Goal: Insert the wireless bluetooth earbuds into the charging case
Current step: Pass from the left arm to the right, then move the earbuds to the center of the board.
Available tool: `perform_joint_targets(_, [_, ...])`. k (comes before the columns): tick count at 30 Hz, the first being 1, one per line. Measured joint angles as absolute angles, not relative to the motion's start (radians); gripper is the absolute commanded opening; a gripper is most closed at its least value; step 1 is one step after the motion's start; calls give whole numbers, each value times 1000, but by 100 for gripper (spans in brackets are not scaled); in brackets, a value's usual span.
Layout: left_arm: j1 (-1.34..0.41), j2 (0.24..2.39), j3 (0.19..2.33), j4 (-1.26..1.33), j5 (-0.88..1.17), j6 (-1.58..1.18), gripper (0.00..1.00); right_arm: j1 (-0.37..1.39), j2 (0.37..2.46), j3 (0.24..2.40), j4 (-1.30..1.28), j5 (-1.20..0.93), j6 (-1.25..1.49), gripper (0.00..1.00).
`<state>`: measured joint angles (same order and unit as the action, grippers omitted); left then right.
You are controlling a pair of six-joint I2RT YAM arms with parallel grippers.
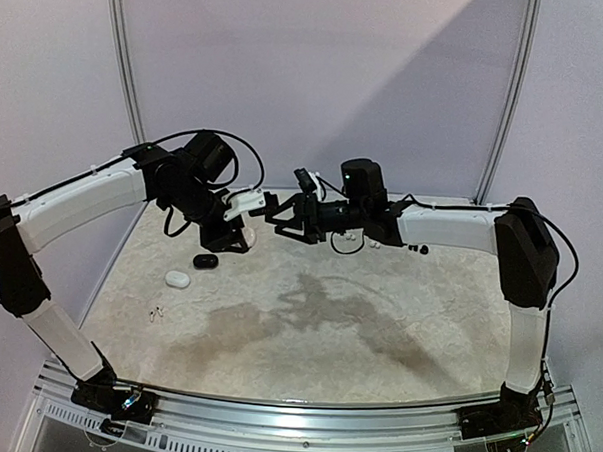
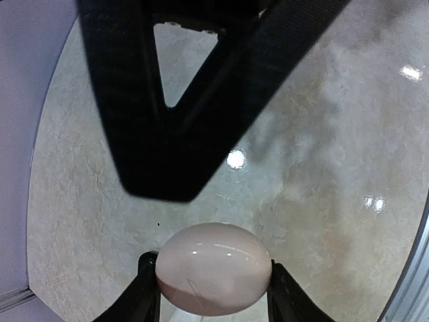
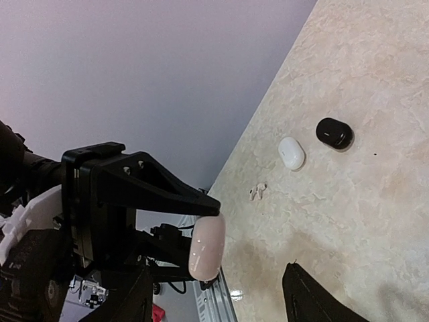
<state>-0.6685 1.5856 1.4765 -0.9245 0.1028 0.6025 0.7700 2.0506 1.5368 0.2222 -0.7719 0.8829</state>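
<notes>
My left gripper (image 2: 212,265) is shut on a closed, pale pebble-shaped charging case (image 2: 213,272), held above the table by its two ends. In the top view that case (image 1: 245,199) hangs at the back centre, with my right gripper (image 1: 277,216) right beside it. In the right wrist view the case (image 3: 206,247) stands on edge ahead of my right gripper's (image 3: 218,302) open fingers, touching neither. A pair of white earbuds (image 3: 257,191) lies on the table, seen from above at the left (image 1: 158,313). More white earbuds (image 1: 374,244) and black ones (image 1: 418,249) lie at the back right.
A black case (image 1: 205,261) and a white case (image 1: 176,279) lie closed on the beige table left of centre, also in the right wrist view as the black case (image 3: 334,133) and white case (image 3: 291,152). A metal rail (image 1: 303,416) runs along the near edge.
</notes>
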Motion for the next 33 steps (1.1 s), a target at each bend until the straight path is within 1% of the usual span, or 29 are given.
perform_joint_targets(7, [-674, 1605, 1488, -925, 81, 602, 29, 803, 2117, 1612, 249, -807, 924, 66])
perform_joint_targets(11, [-674, 1606, 1488, -925, 75, 602, 29, 817, 2157, 1645, 247, -820, 937, 62])
perform_joint_targets(12, [-674, 1606, 1488, -925, 74, 602, 29, 819, 2168, 1654, 247, -823, 939, 59])
perform_joint_targets(14, [-674, 1606, 1489, -925, 71, 602, 29, 825, 2186, 1671, 240, -827, 941, 50])
perform_joint_targets(17, [-674, 1609, 1490, -922, 67, 602, 29, 834, 2208, 1698, 233, -844, 945, 35])
perform_joint_targets(19, [-674, 1613, 1490, -920, 62, 602, 29, 839, 2217, 1707, 232, -852, 943, 23])
perform_joint_targets(20, [-674, 1615, 1490, -920, 59, 601, 32, 840, 2221, 1710, 227, -847, 945, 20])
perform_joint_targets(21, [-674, 1615, 1490, -920, 56, 601, 39, 842, 2226, 1710, 223, -853, 949, 18])
perform_joint_targets(22, [-674, 1617, 1490, -921, 47, 602, 49, 842, 2230, 1710, 226, -857, 960, 14])
perform_joint_targets(23, [-675, 1619, 1490, -920, 43, 602, 62, 842, 2231, 1711, 224, -856, 967, 11])
perform_joint_targets(25, [-679, 1622, 1490, -916, 34, 596, 83, 841, 2231, 1712, 220, -857, 982, 6])
perform_joint_targets(27, [-680, 1622, 1490, -916, 28, 590, 97, 840, 2231, 1712, 223, -867, 971, 3])
perform_joint_targets(28, [-680, 1622, 1490, -914, 23, 585, 99, 840, 2232, 1712, 222, -867, 966, 3])
perform_joint_targets(31, [-677, 1621, 1489, -913, 14, 572, 99, 838, 2232, 1712, 209, -867, 958, 0])
perform_joint_targets(33, [-666, 1617, 1483, -914, 15, 567, 99, 835, 2232, 1711, 207, -866, 956, 0])
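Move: The pink charging case is pinched between the left gripper's fingers, at its hand point. From the right gripper, open and pointing left, that pink case is about 6 cm to the left, 3 cm back and 2 cm lower. On the table roughly 19 cm below the right gripper, the black case is some 20 cm left and 7 ahead, and the white case about 27 cm left and 2 ahead. Slide the open right gripper left onto the pink case held by the left hand, about 5 cm, while easing it back and down some 2.5 cm and yawing slightly counter-clockwise, and pinch the case. Hold the left gripper almost still, drifting forward about 1 cm; once the right fingers have closed, open the left ones wide to let go. ##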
